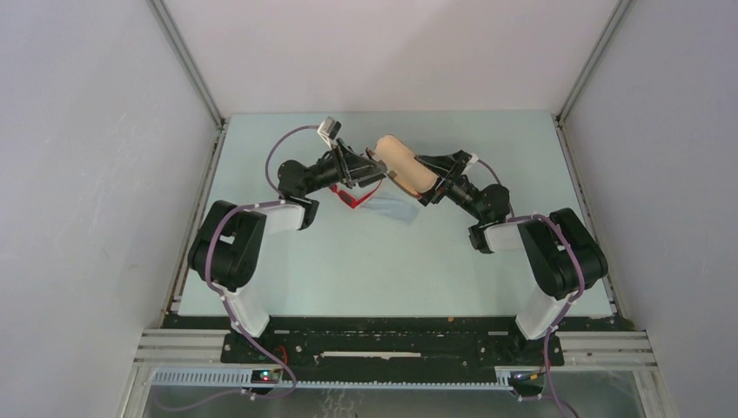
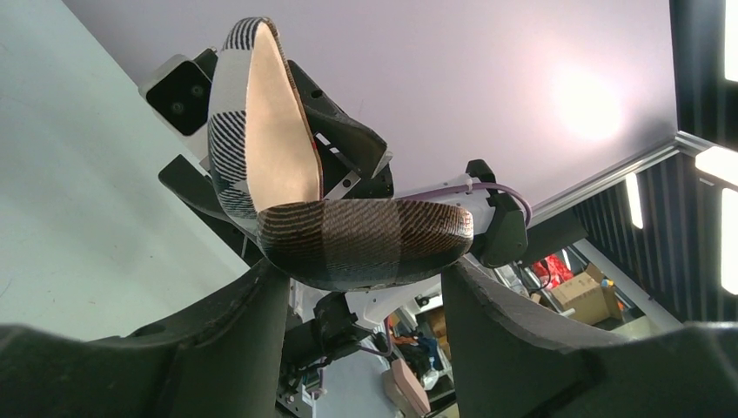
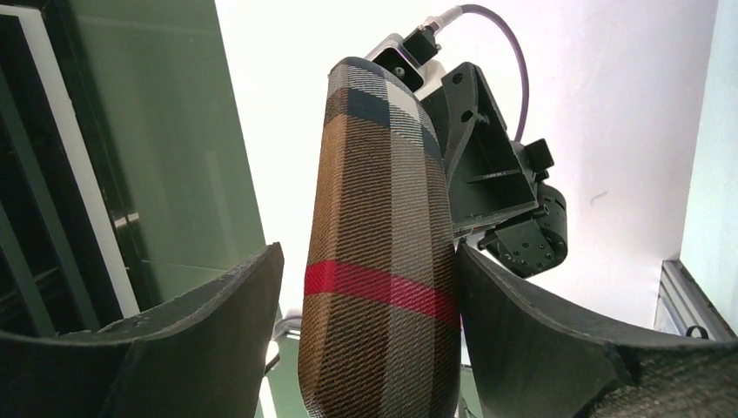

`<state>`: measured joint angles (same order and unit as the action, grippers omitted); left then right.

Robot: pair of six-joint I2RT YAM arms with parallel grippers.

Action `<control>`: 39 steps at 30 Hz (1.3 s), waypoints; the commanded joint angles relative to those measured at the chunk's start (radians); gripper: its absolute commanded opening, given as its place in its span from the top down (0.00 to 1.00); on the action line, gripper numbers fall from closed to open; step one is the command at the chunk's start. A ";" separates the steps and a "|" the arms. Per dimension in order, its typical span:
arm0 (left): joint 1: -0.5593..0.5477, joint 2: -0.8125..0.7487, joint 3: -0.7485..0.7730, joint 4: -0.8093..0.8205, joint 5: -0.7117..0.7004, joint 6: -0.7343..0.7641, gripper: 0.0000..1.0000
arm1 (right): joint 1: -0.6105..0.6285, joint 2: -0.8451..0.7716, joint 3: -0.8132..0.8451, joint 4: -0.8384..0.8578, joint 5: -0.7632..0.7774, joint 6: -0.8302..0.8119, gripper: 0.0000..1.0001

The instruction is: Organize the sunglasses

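The sunglasses [image 1: 351,198], red-framed, lie on the table below my left gripper [image 1: 364,171], partly on a pale blue cloth [image 1: 396,209]. Both grippers are raised around the brown plaid case [image 1: 405,163], which is off the table. In the left wrist view the case [image 2: 365,244] is open, its lid [image 2: 274,131] raised to show the tan lining, and my left gripper [image 2: 365,280] is shut on its lower half. In the right wrist view the case [image 3: 383,218] stands between the fingers of my right gripper [image 3: 370,261]. One finger touches it and a gap shows at the other.
White walls with metal corner posts [image 1: 187,70] enclose the pale green table [image 1: 383,270]. The arm bases [image 1: 235,252] sit near the front rail [image 1: 392,344]. The sunglasses and the cloth lie nearer the front rail than the raised case.
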<state>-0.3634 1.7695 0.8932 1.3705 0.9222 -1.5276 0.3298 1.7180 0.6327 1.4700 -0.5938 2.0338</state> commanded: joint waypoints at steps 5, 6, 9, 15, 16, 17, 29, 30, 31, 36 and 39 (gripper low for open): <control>0.000 0.012 -0.010 0.051 0.030 -0.024 1.00 | -0.035 -0.044 0.007 0.027 -0.061 -0.118 0.20; 0.000 0.010 -0.015 0.049 0.030 -0.028 1.00 | -0.044 -0.046 0.007 0.015 -0.089 -0.141 0.19; -0.002 -0.003 -0.030 0.038 0.036 -0.036 1.00 | -0.077 -0.078 0.006 -0.068 -0.185 -0.276 0.19; -0.002 -0.018 -0.081 0.002 0.060 -0.078 1.00 | -0.139 -0.232 0.032 -0.541 -0.340 -0.676 0.18; -0.002 -0.022 -0.092 0.002 0.064 -0.081 1.00 | -0.145 -0.255 0.045 -0.637 -0.354 -0.750 0.18; -0.003 -0.026 -0.100 0.002 0.067 -0.081 1.00 | -0.149 -0.275 0.068 -0.727 -0.369 -0.819 0.18; -0.050 -0.034 -0.099 0.028 0.127 -0.070 1.00 | -0.137 -0.236 0.255 -1.213 -0.558 -1.247 0.20; -0.052 -0.037 -0.096 0.027 0.132 -0.066 1.00 | -0.135 -0.232 0.255 -1.208 -0.566 -1.243 0.21; -0.054 -0.039 -0.094 0.027 0.136 -0.064 1.00 | -0.133 -0.227 0.255 -1.201 -0.575 -1.239 0.22; -0.060 -0.032 -0.084 0.027 0.154 -0.063 1.00 | -0.121 -0.199 0.255 -1.152 -0.630 -1.209 0.35; -0.060 -0.029 -0.083 0.028 0.156 -0.063 1.00 | -0.112 -0.192 0.255 -1.137 -0.647 -1.199 0.48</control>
<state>-0.4191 1.7790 0.7799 1.3304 1.0576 -1.5974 0.2008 1.5173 0.8627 0.2951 -1.1782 0.8383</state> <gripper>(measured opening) 0.637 0.584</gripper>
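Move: The open glasses case is already in the left hand's grip, its middle about 4 cm to that hand's right and level with it. From the right hand, whose fingers already stand wide around it, the case's middle lies some 4 cm left and 3 cm ahead, at about the same height. The red sunglasses lie on the table roughly 12 cm ahead of the left hand, 8 cm left and 24 cm below; the blue cloth is about 5 cm ahead, 2 cm right and 25 cm below that hand. Still pinching the open case, the left hand lowers it about 5 cm, then draws it back towards the robot by as much. The right hand goes down and back alongside, dropping slightly more, while its wrist turns some 50 degrees until the fingers, first aimed forward, left and up, point almost straight left; it straddles the case's plaid side and its fingers begin to close, contact not clear. ##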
